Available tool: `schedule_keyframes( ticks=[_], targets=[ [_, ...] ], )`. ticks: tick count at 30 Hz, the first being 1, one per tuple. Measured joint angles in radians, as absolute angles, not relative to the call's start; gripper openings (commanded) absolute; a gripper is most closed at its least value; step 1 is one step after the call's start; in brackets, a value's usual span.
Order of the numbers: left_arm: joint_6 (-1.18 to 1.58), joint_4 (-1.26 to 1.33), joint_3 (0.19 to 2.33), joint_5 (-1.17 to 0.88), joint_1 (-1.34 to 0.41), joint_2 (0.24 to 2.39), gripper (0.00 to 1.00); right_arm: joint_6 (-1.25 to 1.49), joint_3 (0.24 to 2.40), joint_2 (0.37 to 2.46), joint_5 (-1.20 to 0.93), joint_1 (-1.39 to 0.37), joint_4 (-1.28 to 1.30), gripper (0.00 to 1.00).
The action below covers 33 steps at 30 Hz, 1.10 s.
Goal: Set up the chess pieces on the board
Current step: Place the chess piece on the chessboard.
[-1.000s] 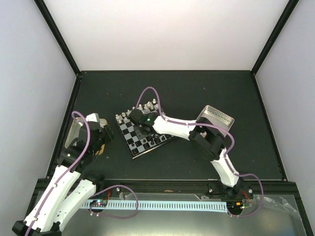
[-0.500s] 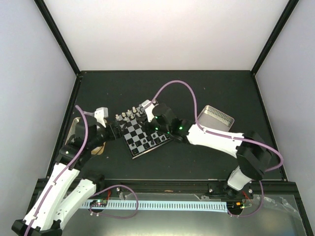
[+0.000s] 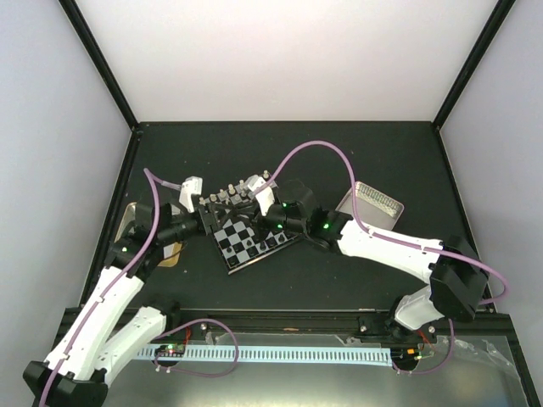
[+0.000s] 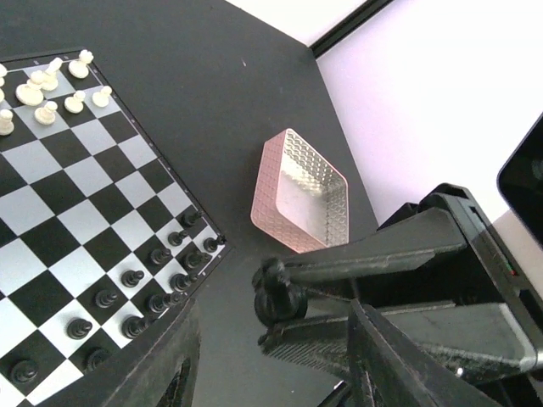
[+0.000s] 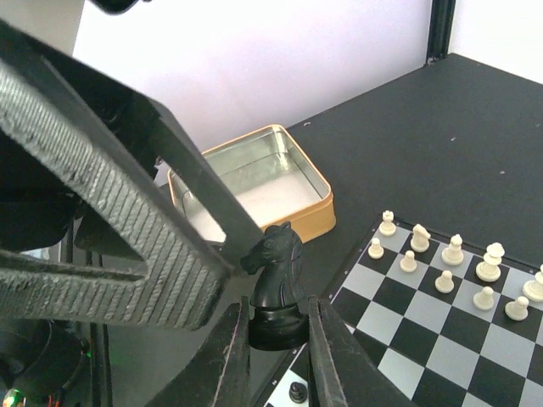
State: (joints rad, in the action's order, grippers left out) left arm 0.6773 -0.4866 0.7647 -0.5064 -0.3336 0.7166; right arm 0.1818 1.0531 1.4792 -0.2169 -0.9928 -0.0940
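Note:
A black knight [image 5: 277, 270] stands upright in my right gripper [image 5: 278, 312], which is shut on its base above the board's [image 3: 240, 247] left corner. My left gripper [image 4: 273, 302] is open, its fingers [image 4: 165, 365] either side of that knight [image 4: 277, 292] and apart from it. In the right wrist view one left finger [image 5: 199, 182] reaches the knight's head. White chess pieces [image 4: 42, 89] line one end of the board [image 4: 76, 195], black ones [image 4: 144, 288] the other. From above, both grippers meet near the board's far left corner [image 3: 212, 222].
A pink-rimmed metal tray [image 4: 299, 191] lies right of the board, seen from above as a silver tray [image 3: 375, 203]. A tan-rimmed tray [image 5: 250, 182] sits left of the board, partly under the left arm [image 3: 131, 225]. Black frame rails edge the table.
The right arm has drawn back rightward, with its gripper over the board's far left corner. The left gripper has swung from the tan tray toward the board to meet it.

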Motion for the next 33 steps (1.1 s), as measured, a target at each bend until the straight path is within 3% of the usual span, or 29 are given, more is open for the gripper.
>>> schedule_keyframes(
  ticks=[2,5,8,15,20,22,33],
  targets=[
    [0.685,-0.472,0.764,-0.519,-0.333,0.729,0.42,0.168,1.053,1.48,-0.222,-0.997,-0.086,0.09],
    [0.698,-0.458,0.762,-0.527,-0.329,0.741,0.19,0.148,1.054,1.48,-0.223,-1.006,-0.067,0.09],
    [0.709,-0.442,0.755,-0.535,-0.322,0.75,0.09,0.133,1.054,1.48,-0.223,-1.013,-0.06,0.09],
    [0.71,-0.423,0.749,-0.569,-0.32,0.788,0.02,0.116,1.054,1.484,-0.215,-1.015,-0.043,0.12],
    [0.686,-0.43,0.749,-0.59,-0.315,0.813,0.01,0.118,1.065,1.49,-0.202,-1.015,-0.013,0.43],
    [0.665,-0.447,0.749,-0.586,-0.315,0.819,0.02,0.139,1.071,1.491,-0.191,-1.015,-0.002,0.49],
    [0.571,-0.51,0.685,-0.334,-0.387,0.786,0.02,0.345,0.958,1.454,0.035,-0.996,0.088,0.5]
  ],
)
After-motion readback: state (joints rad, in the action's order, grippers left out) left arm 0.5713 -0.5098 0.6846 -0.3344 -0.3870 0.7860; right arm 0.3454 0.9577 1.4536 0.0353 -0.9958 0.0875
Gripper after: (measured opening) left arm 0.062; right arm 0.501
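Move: The black knight, held by its base in the right fingers, stands between the open left fingers, its middle about 1 cm ahead and 1 cm right of the left hand point, level with it. From the right hand the knight's middle is some 1 cm up; the left fingers are about 1 cm left, 1 cm back and 1 cm up. From the left hand, the board's centre is roughly 6 cm right, 1 cm back and 23 cm down; the white rows are 6 cm ahead and 1 cm right, the black rows 7 cm back and 8 cm right. Easing forward about 1 cm, the left hand closes on the knight's upper part while the right still holds its base; only then do the right fingers open, and that hand withdraws down some 7 cm and 5 cm to the right, turning clockwise. The left keeps its pinch and sinks about 6 cm towards the board, its left side rolling up slightly. ##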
